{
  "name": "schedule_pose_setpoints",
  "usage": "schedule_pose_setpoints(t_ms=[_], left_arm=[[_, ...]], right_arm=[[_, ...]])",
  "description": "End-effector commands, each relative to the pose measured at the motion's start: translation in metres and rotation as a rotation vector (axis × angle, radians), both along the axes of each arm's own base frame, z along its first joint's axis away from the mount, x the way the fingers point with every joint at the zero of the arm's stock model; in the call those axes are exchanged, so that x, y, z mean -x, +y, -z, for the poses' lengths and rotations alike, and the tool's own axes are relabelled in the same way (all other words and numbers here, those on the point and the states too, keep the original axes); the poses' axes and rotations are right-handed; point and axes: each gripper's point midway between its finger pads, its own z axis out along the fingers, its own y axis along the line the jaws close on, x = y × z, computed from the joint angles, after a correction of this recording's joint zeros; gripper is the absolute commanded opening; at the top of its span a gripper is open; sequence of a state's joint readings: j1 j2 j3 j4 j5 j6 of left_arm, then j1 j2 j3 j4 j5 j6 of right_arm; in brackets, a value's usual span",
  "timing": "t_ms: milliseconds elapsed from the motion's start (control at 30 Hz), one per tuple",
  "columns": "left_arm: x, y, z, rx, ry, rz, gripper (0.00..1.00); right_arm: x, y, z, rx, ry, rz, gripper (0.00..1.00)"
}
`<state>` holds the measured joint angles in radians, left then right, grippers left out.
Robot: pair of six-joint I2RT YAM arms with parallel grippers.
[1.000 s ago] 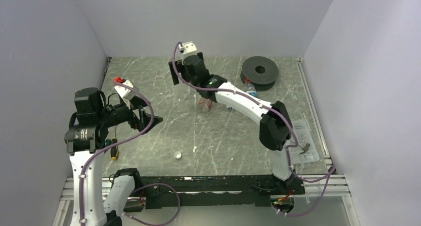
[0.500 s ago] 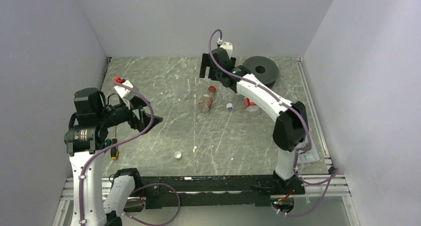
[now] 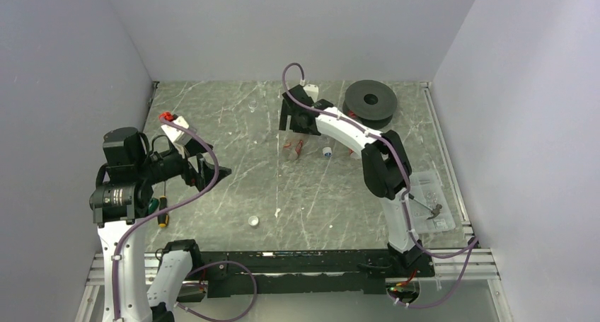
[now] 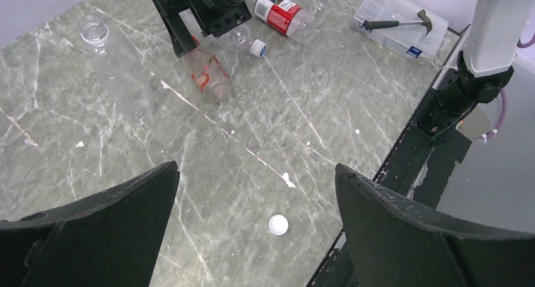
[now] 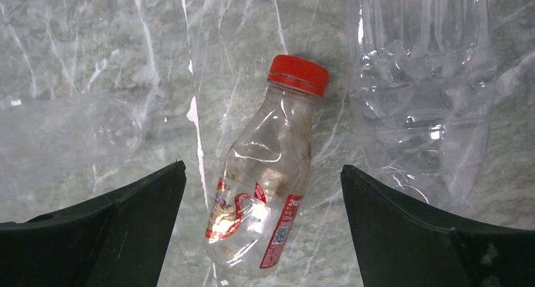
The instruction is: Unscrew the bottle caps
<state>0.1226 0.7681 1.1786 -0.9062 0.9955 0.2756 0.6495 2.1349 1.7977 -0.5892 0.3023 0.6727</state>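
Observation:
A small clear bottle with a reddish label [image 5: 268, 192] lies on the marble table, its red cap [image 5: 298, 74] screwed on. My right gripper [image 5: 262, 236] hangs open just above it, one finger on each side of the label end, touching nothing. From above, the right gripper [image 3: 296, 120] hides the cap end of this bottle [image 3: 292, 148]. My left gripper [image 4: 255, 170] is open and empty, raised at the left [image 3: 214, 172]. A loose white cap [image 4: 278, 224] lies on the table below it. A clear bottle's white cap [image 4: 257, 47] and another red-labelled bottle [image 4: 281, 13] lie beyond.
Plain clear bottles lie either side of the red-capped one [image 5: 423, 79] [image 5: 69, 132]; one of them is uncapped [image 4: 93, 29]. A black spool disc [image 3: 370, 100] stands at the back right. A clear tray with a hammer [image 3: 433, 203] sits by the right edge, a screwdriver [image 3: 163, 213] at the left.
The right arm swung right across the back of the table, then came back left and down over the red-capped bottle. The left arm has barely moved.

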Motion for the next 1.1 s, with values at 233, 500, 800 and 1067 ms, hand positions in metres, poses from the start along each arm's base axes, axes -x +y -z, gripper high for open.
schedule_pose_setpoints(t_ms=[233,500,800,1067], left_arm=[[0.005,-0.003,-0.008,0.002,-0.033,0.023,0.99],[0.007,-0.005,-0.011,0.014,-0.029,0.039,0.99],[0.019,-0.014,-0.017,0.053,-0.011,0.104,0.99],[0.032,-0.028,-0.04,0.139,-0.001,0.238,0.99]], right_arm=[[-0.013,0.008,0.036,0.033,0.006,0.078,0.92],[-0.016,0.015,0.045,0.016,-0.01,0.086,0.79],[0.007,0.012,0.034,0.016,-0.049,0.088,0.39],[0.078,0.015,-0.068,-0.152,-0.262,0.028,0.38]])
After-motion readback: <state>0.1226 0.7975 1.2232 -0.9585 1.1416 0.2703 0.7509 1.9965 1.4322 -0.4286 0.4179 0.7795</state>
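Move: The red-capped bottle lies almost directly beneath the open right gripper, its middle about 7 cm below and 1 cm to the left, cap pointing forward. The blue-and-white-capped clear bottle lies some 8 cm to the gripper's right and 3 cm ahead, equally low; the uncapped clear bottle stands about 10 cm to its left and 4 cm ahead. From the left gripper the red-capped bottle is roughly 25 cm ahead, 19 cm right and 30 cm below. Lower the right gripper about 6.5 cm, astride the body of the red-capped bottle, and close the fingers until they pinch its sides. Keep that grip and draw the bottle back some 7 cm towards the base, drifting about 2 cm right and starting to rise at the end. Late on, ease the open left gripper a couple of centimetres back, right and up. ##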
